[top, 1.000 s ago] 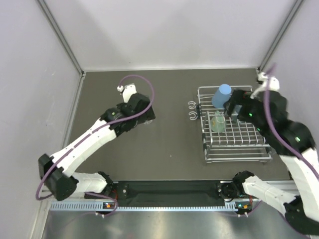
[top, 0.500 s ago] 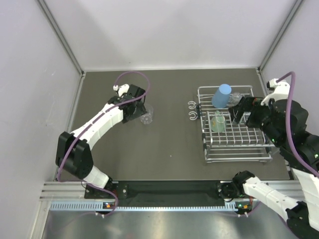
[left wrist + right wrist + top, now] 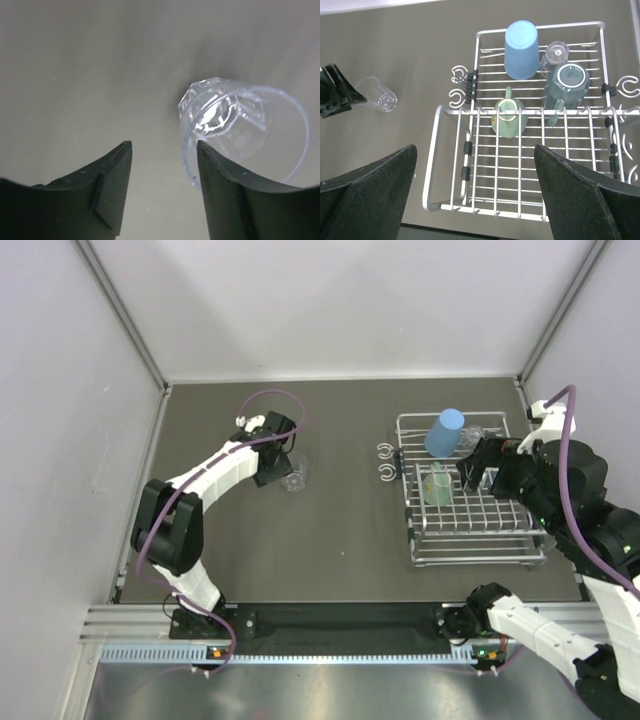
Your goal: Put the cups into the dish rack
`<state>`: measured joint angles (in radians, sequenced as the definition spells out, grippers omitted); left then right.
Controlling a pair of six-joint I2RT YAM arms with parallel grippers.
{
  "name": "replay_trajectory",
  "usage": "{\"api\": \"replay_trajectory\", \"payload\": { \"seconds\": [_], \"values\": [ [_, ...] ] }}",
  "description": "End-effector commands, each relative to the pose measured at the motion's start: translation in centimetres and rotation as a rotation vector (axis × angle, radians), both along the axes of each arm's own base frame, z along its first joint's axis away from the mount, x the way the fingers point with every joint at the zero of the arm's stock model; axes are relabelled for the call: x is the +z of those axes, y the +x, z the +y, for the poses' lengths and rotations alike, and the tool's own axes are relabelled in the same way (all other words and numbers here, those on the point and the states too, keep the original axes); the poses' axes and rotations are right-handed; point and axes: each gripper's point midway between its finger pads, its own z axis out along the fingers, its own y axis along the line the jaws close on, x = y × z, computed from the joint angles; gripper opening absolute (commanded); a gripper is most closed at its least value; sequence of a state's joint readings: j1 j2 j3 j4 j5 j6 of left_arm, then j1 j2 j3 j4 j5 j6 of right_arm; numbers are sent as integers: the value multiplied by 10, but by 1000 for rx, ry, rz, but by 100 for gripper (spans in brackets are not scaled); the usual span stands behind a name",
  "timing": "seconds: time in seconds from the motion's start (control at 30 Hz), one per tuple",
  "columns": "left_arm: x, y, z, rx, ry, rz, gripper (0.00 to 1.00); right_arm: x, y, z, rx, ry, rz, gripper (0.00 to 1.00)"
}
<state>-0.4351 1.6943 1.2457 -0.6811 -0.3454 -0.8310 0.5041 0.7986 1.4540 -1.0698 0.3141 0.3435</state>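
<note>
A clear plastic tumbler (image 3: 293, 478) stands upright on the dark table left of centre; it also shows in the left wrist view (image 3: 240, 130). My left gripper (image 3: 277, 466) is open and empty, and the near side of the tumbler's rim is between its fingers, the right one over the mouth. The dish rack (image 3: 451, 165) holds a blue tumbler (image 3: 521, 42), a small clear tumbler (image 3: 556, 54), a dark teal mug (image 3: 567, 82) and a cream-and-green mug (image 3: 510, 119). My right gripper (image 3: 474, 468) is open wide and empty above the rack.
Two curled hooks (image 3: 384, 462) stick out from the rack's left side. The near half of the rack (image 3: 475, 540) holds nothing. Grey walls with metal posts close in the table on three sides. The arm bases and a rail run along the near edge.
My right gripper has drawn back from the rack's far end, uncovering the small clear tumbler. My left arm swung its elbow inward and its gripper now sits at the standing tumbler.
</note>
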Motion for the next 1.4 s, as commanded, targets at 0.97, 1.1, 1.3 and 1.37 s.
{"api": "replay_trajectory", "payload": {
  "seconds": [0.97,1.1,1.3,1.37],
  "values": [
    [191,-87,-74,-612,-620,-545,0,12,-2,64,241,243,-25,100],
    [254,-135,-85,-792,-784,-751,0,32,-17,105,481,374,-66,100],
    [325,-192,-88,-1013,-936,-971,0,58,-41,153,785,600,-134,100],
    [341,-211,-91,-1121,-972,-1017,0,63,-43,160,837,651,-163,100]
  ]
}}
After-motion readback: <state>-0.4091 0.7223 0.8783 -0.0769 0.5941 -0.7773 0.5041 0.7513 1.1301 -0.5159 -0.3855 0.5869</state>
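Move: The glass stands upright on the table with its middle about 4 cm to the right of my left hand, 1 cm ahead and 4 cm below; its left wall already sits between those open fingers. From my empty right hand, high over the rack, the glass is some 29 cm left, 17 ahead and 32 below. Below that hand, the green mug is roughly 13 cm ahead and 4 right, the blue cup 24 ahead and 6 right. I shut my left fingers on the glass's left wall, one finger inside and one outside, then keep that pinch while lifting it about 29 cm, drawing back some 17 and drifting right, the wrist swinging until the fingers point rightward and level. Late on, my open right hand sweeps about 14 cm left towards the glass, its fingers turning left. ##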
